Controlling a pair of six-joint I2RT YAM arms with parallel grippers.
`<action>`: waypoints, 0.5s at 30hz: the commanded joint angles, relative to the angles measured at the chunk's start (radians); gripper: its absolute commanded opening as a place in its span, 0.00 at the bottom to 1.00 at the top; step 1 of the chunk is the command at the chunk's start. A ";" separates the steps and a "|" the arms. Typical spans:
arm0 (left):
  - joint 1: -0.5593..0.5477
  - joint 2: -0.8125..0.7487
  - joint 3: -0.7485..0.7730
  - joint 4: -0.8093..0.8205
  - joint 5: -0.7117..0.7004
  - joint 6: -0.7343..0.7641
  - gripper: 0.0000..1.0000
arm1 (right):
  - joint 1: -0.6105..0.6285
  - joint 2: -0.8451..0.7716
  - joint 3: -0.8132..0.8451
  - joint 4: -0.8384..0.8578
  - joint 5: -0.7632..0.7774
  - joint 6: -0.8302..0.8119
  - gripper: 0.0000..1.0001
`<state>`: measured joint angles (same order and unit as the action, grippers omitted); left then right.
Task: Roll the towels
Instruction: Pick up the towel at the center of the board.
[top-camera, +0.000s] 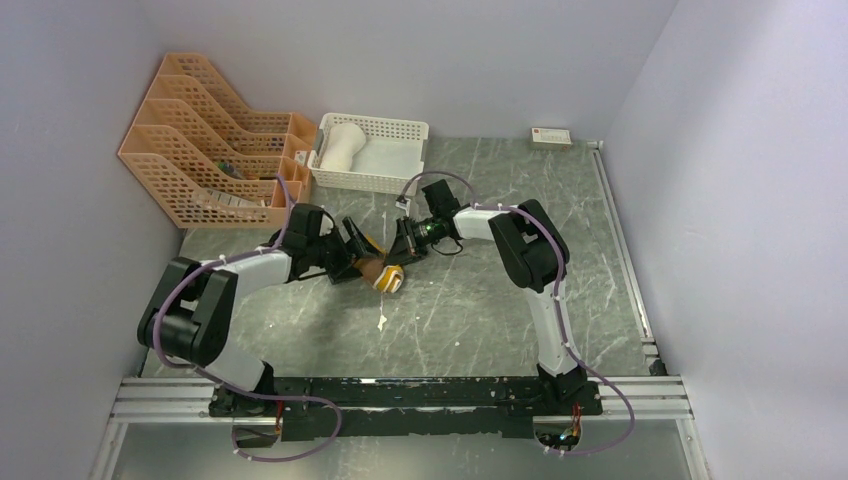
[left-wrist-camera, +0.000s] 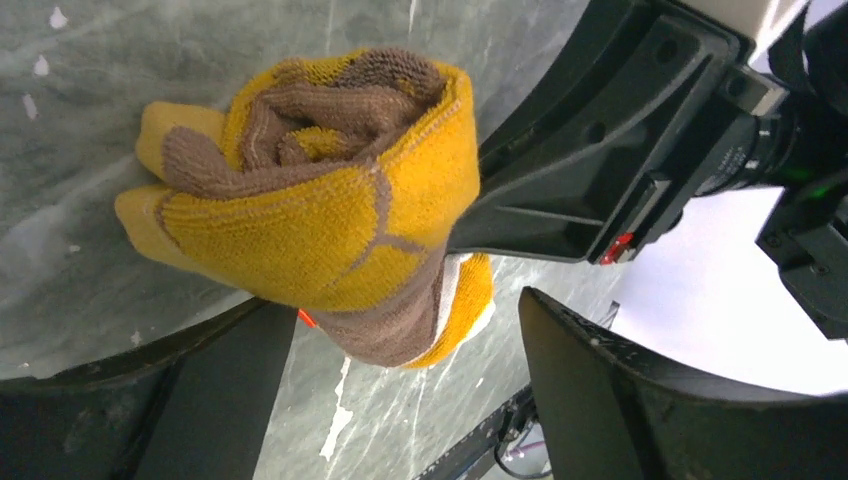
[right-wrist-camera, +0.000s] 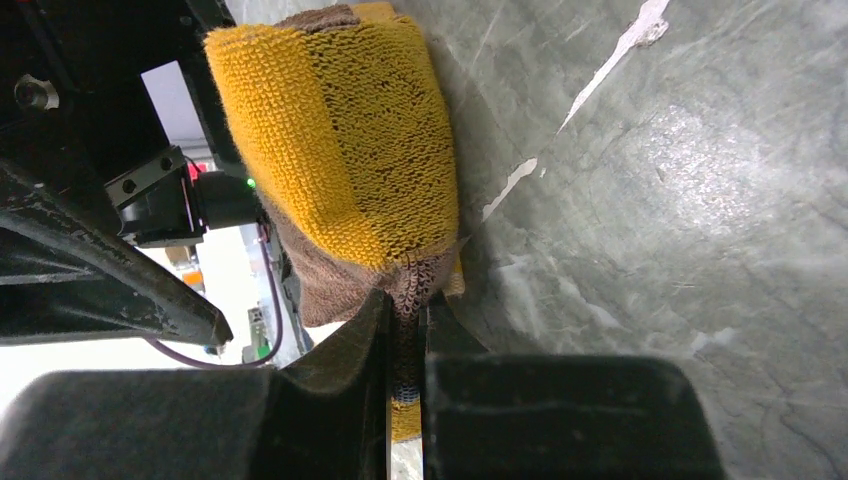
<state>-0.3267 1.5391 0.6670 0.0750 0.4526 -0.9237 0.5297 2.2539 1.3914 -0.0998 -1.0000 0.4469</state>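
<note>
The brown and mustard-yellow towel (top-camera: 388, 277) lies rolled up on the grey table between the two grippers. In the left wrist view the roll (left-wrist-camera: 320, 200) sits just past my left gripper (left-wrist-camera: 400, 400), whose jaws stand wide open; the right finger (left-wrist-camera: 650, 400) is clear of the cloth. My right gripper (right-wrist-camera: 405, 330) is shut on a thin fold at the end of the towel (right-wrist-camera: 340, 150). From above, the left gripper (top-camera: 358, 258) and right gripper (top-camera: 400, 255) flank the roll. The cream-white towel (top-camera: 343, 147) lies rolled in the white basket.
The white lattice basket (top-camera: 385, 178) stands at the back centre, with orange file racks (top-camera: 200, 150) to its left. A small white box (top-camera: 551, 137) sits at the back right. Walls close in on both sides, and a metal rail (top-camera: 622, 250) runs along the right.
</note>
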 joint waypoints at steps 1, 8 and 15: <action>-0.034 0.024 0.045 -0.061 -0.150 -0.061 0.98 | 0.004 0.018 -0.002 -0.049 0.092 -0.055 0.00; -0.087 0.092 0.063 -0.123 -0.247 -0.171 0.99 | 0.005 0.014 0.001 -0.065 0.103 -0.072 0.00; -0.114 0.087 0.050 -0.192 -0.398 -0.308 0.99 | 0.004 -0.006 -0.007 -0.096 0.123 -0.104 0.00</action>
<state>-0.4171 1.6073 0.7376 -0.0101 0.2302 -1.1461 0.5297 2.2482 1.3952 -0.1284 -0.9829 0.4068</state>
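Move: The rolled brown-and-yellow towel lies partly between the left hand's open fingers, its middle about 4 cm to the right, 2 cm back and 3 cm below. The white basket stands some 23 cm ahead of that hand and 3 cm to its right; the pale paint mark on the board lies 12 cm back and 5 cm right. From the right hand the towel's middle is about 2 cm left, 2 cm back, at its own height. The right fingers keep their pinch on the towel's side and hold practically still, while the left hand settles around the roll: it sinks about 2 cm and eases 1 cm forward and slightly right, its fingers spreading from mostly to fully open. The left wrist turns counter-clockwise roughly 10 degrees and tips a little further down, bringing one finger close against the towel. ##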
